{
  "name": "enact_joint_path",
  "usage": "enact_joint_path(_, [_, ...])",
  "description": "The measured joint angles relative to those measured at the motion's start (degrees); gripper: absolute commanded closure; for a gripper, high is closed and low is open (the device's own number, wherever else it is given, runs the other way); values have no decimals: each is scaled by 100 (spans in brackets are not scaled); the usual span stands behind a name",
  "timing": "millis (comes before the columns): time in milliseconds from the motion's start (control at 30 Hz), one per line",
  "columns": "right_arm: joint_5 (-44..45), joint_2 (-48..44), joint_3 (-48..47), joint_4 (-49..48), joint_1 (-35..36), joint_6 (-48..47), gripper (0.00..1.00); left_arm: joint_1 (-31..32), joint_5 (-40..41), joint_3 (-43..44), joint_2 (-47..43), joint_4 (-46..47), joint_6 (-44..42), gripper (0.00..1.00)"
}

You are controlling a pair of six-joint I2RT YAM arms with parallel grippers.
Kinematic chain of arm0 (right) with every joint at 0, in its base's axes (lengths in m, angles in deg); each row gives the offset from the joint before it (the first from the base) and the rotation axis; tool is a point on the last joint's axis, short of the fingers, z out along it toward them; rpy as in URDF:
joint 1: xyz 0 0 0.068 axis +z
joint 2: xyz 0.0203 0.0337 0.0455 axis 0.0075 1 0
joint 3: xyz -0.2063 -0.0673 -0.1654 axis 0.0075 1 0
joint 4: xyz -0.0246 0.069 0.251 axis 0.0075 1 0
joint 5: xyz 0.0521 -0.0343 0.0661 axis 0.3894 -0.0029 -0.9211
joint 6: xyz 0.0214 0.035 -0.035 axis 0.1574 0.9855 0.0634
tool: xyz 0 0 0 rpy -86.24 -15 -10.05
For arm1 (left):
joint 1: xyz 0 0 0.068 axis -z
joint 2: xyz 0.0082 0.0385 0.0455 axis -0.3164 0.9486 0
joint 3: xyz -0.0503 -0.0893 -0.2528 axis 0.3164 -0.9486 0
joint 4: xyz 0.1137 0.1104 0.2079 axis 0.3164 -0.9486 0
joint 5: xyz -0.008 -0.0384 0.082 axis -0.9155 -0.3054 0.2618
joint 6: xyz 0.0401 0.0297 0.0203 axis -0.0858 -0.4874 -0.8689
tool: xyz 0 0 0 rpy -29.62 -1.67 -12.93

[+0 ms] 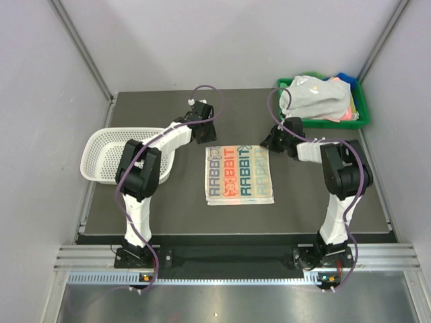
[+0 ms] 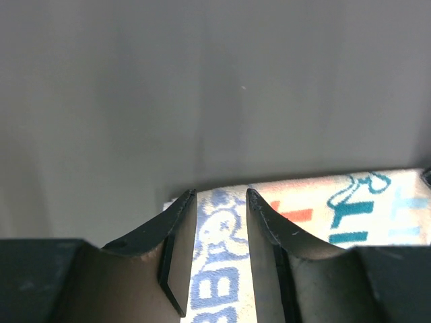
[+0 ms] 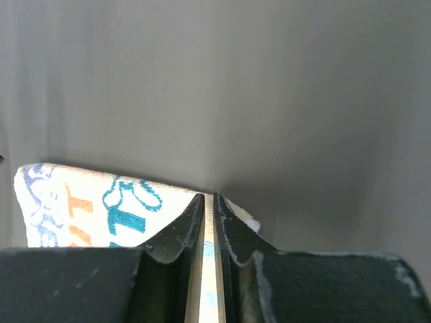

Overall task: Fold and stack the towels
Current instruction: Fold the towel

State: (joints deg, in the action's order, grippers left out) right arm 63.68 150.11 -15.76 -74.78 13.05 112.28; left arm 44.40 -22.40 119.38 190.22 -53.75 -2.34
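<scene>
A white towel (image 1: 239, 175) with coloured RABBIT letters lies flat in the middle of the dark table. My left gripper (image 1: 205, 134) hovers at its far left corner. In the left wrist view that gripper (image 2: 221, 192) stands open, and the towel (image 2: 337, 208) shows between and beyond the fingers. My right gripper (image 1: 269, 140) is at the far right corner. In the right wrist view it (image 3: 209, 196) is shut to a thin slit on the edge of the towel (image 3: 81, 202). More towels, a grey-white one (image 1: 313, 97) on top, are heaped in the green tray (image 1: 360, 101).
A white perforated basket (image 1: 101, 151) stands at the left edge of the table, beside the left arm. The green tray sits at the far right corner. Grey walls close in the table at the back and sides.
</scene>
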Motion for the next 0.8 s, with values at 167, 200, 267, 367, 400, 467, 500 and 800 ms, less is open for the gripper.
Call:
enact_joint_path(167, [98,-127,-44,243,-44,-120,87,-66,114,61,0,-212,-153,61])
enact_joint_path(200, [111,-162,-52,291,-50,-140,86,-68,142,61,0,-267,-186,61])
enact_joint_path(267, [151,-260,-101,417,-52,-181,85,-68,208,61,2,-382,-282,60])
enact_joint_path(367, [214,-446,-179,638,-52,-249,83,-68,225,61,7,-496,-404,59])
enact_joint_path(400, [251,-507,-232,717,-52,-289,80,-68,223,61,11,-514,-448,59])
enact_joint_path(467, [345,-599,-326,826,-52,-376,78,-66,223,61,44,-527,-494,58])
enact_joint_path(500, [404,-634,-356,881,-52,-422,74,-66,221,61,70,-531,-516,58])
enact_joint_path(800, [1126,-710,-387,1582,177,-944,64,-63,313,116,363,-623,-581,58])
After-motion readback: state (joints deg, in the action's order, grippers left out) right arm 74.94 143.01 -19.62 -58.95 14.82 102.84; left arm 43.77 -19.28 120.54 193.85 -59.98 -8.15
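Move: The towel's far left corner is level with the left hand, about 3 cm to its left and 5 cm below. From the nearly shut right hand, the towel's far right corner is level with it, some 2 cm right and 1 cm lower. The white basket's middle is roughly 25 cm left and 6 cm back of the left hand; the green bin's is about 18 cm right and 17 cm ahead of the right hand. Left sinks about 4 cm and leftward to its towel corner; right opens, rises, dips rightward above its own. ##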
